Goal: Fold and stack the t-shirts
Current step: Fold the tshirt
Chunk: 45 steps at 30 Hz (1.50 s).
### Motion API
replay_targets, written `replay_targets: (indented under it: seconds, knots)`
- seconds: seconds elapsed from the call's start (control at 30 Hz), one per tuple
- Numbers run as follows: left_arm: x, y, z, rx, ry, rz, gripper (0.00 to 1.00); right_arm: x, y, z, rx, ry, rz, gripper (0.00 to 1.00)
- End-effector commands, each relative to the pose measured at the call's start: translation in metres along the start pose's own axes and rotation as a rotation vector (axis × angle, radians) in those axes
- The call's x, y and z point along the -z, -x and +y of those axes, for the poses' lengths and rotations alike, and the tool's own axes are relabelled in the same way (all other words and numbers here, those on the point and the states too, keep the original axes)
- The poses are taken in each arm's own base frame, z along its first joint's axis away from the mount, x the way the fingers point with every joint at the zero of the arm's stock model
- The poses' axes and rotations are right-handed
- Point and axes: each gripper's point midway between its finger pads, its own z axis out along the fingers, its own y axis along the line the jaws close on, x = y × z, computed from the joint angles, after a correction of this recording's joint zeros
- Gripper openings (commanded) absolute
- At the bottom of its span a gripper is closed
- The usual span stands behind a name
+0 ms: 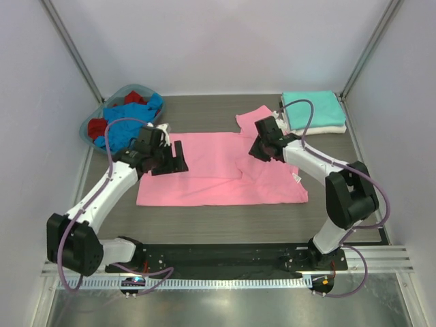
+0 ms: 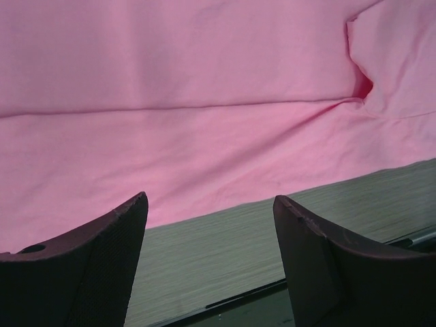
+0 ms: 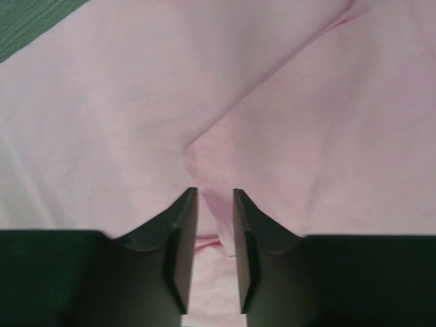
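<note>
A bright pink t-shirt [image 1: 218, 174] lies spread flat across the middle of the table, one sleeve [image 1: 253, 117] sticking out at the back. My left gripper [image 1: 176, 157] hovers open over the shirt's left edge; in the left wrist view its fingers [image 2: 211, 199] stand wide apart above bare table beside the pink cloth [image 2: 204, 102], holding nothing. My right gripper [image 1: 259, 148] sits low over the shirt's back right part. Its jaws [image 3: 214, 194] stand narrowly apart, with a loose ridge of pink cloth [image 3: 225, 211] rising between them. A folded teal t-shirt [image 1: 312, 107] rests on a folded white one [image 1: 327, 128] at the back right.
A blue-rimmed plastic basket [image 1: 90, 125] at the back left holds crumpled blue [image 1: 129, 119] and red [image 1: 136, 97] t-shirts. White walls close in the table [image 1: 204, 109] on three sides. A dark rail with the arm bases [image 1: 225, 255] runs along the near edge.
</note>
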Motion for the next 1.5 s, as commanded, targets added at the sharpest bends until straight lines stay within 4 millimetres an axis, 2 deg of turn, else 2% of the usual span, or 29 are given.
replay_targets:
  seconds: [0.0,0.03,0.17,0.23,0.3,0.33,0.4,0.5,0.53,0.73,0.87,0.9,1.1,1.23,1.3,1.4,1.43,1.47]
  knots:
    - [-0.022,0.003,-0.017,0.057,-0.086,0.053,0.75,0.035,0.017,-0.029,0.028,-0.11,-0.077,0.28]
    - [-0.029,0.0,-0.018,0.071,-0.09,0.074,0.75,0.04,0.011,-0.043,0.03,-0.133,-0.074,0.27]
    - [-0.056,-0.01,-0.017,0.167,-0.081,0.151,0.73,0.044,0.007,-0.085,0.005,-0.213,-0.086,0.23]
    - [-0.071,-0.02,-0.01,0.194,-0.057,0.183,0.73,0.04,-0.006,-0.1,-0.004,-0.214,-0.042,0.22]
    - [-0.079,-0.028,-0.003,0.214,-0.028,0.205,0.72,0.039,-0.013,-0.105,-0.019,-0.204,-0.016,0.19]
    - [-0.087,-0.037,0.003,0.226,-0.007,0.228,0.72,0.039,-0.019,-0.112,-0.024,-0.218,-0.008,0.19]
    - [-0.093,-0.045,0.009,0.245,0.023,0.243,0.72,0.047,-0.016,-0.118,-0.043,-0.222,-0.039,0.18]
    - [-0.101,-0.061,0.023,0.274,0.078,0.27,0.71,0.055,-0.022,-0.141,-0.092,-0.276,-0.051,0.18]
    - [-0.104,-0.061,0.029,0.284,0.11,0.253,0.71,0.054,-0.029,-0.156,-0.112,-0.307,-0.037,0.19]
    - [-0.106,-0.087,0.067,0.331,0.293,0.237,0.73,0.059,-0.052,-0.202,-0.149,-0.44,0.003,0.14]
    - [-0.098,-0.095,0.076,0.373,0.332,0.2,0.74,0.069,-0.062,-0.213,-0.163,-0.462,0.009,0.13]
    - [-0.096,-0.102,0.079,0.382,0.334,0.2,0.74,0.071,-0.065,-0.214,-0.173,-0.464,0.011,0.13]
    - [-0.088,-0.099,0.07,0.403,0.274,0.159,0.74,0.08,-0.077,-0.223,-0.211,-0.455,0.008,0.13]
    - [-0.082,-0.108,0.059,0.416,0.218,0.176,0.74,0.085,-0.086,-0.238,-0.227,-0.498,0.011,0.13]
    - [-0.081,-0.113,0.054,0.415,0.202,0.186,0.74,0.088,-0.086,-0.244,-0.246,-0.51,0.006,0.13]
    - [-0.076,-0.112,0.051,0.406,0.19,0.181,0.74,0.095,-0.082,-0.24,-0.247,-0.496,0.004,0.11]
    - [-0.074,-0.107,0.053,0.391,0.199,0.166,0.74,0.099,-0.07,-0.229,-0.249,-0.467,-0.013,0.1]
    - [-0.07,-0.093,0.048,0.379,0.186,0.135,0.74,0.102,-0.064,-0.224,-0.248,-0.45,-0.025,0.1]
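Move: The pink t-shirt's near right corner, by the collar, lies about 17 cm back, 18 cm to the right and 8 cm below the right hand. From that hand the white size tag is about 8 cm back and 14 cm right, and the folded stack about 19 cm ahead and 21 cm right. The t-shirt's near strip lies about 14 cm under the left hand, 2 cm right; its fold line runs 4 cm ahead. The t-shirt's near strip is met by the left hand, open fingers dropping some 12 cm onto the cloth, then turning counter-clockwise about 20 degrees and dragging back and slightly left. The right hand lifts briefly, then sweeps back and right, sinking to the collar corner, turning clockwise and narrowing its already small gap; a pinch there can't be seen. ##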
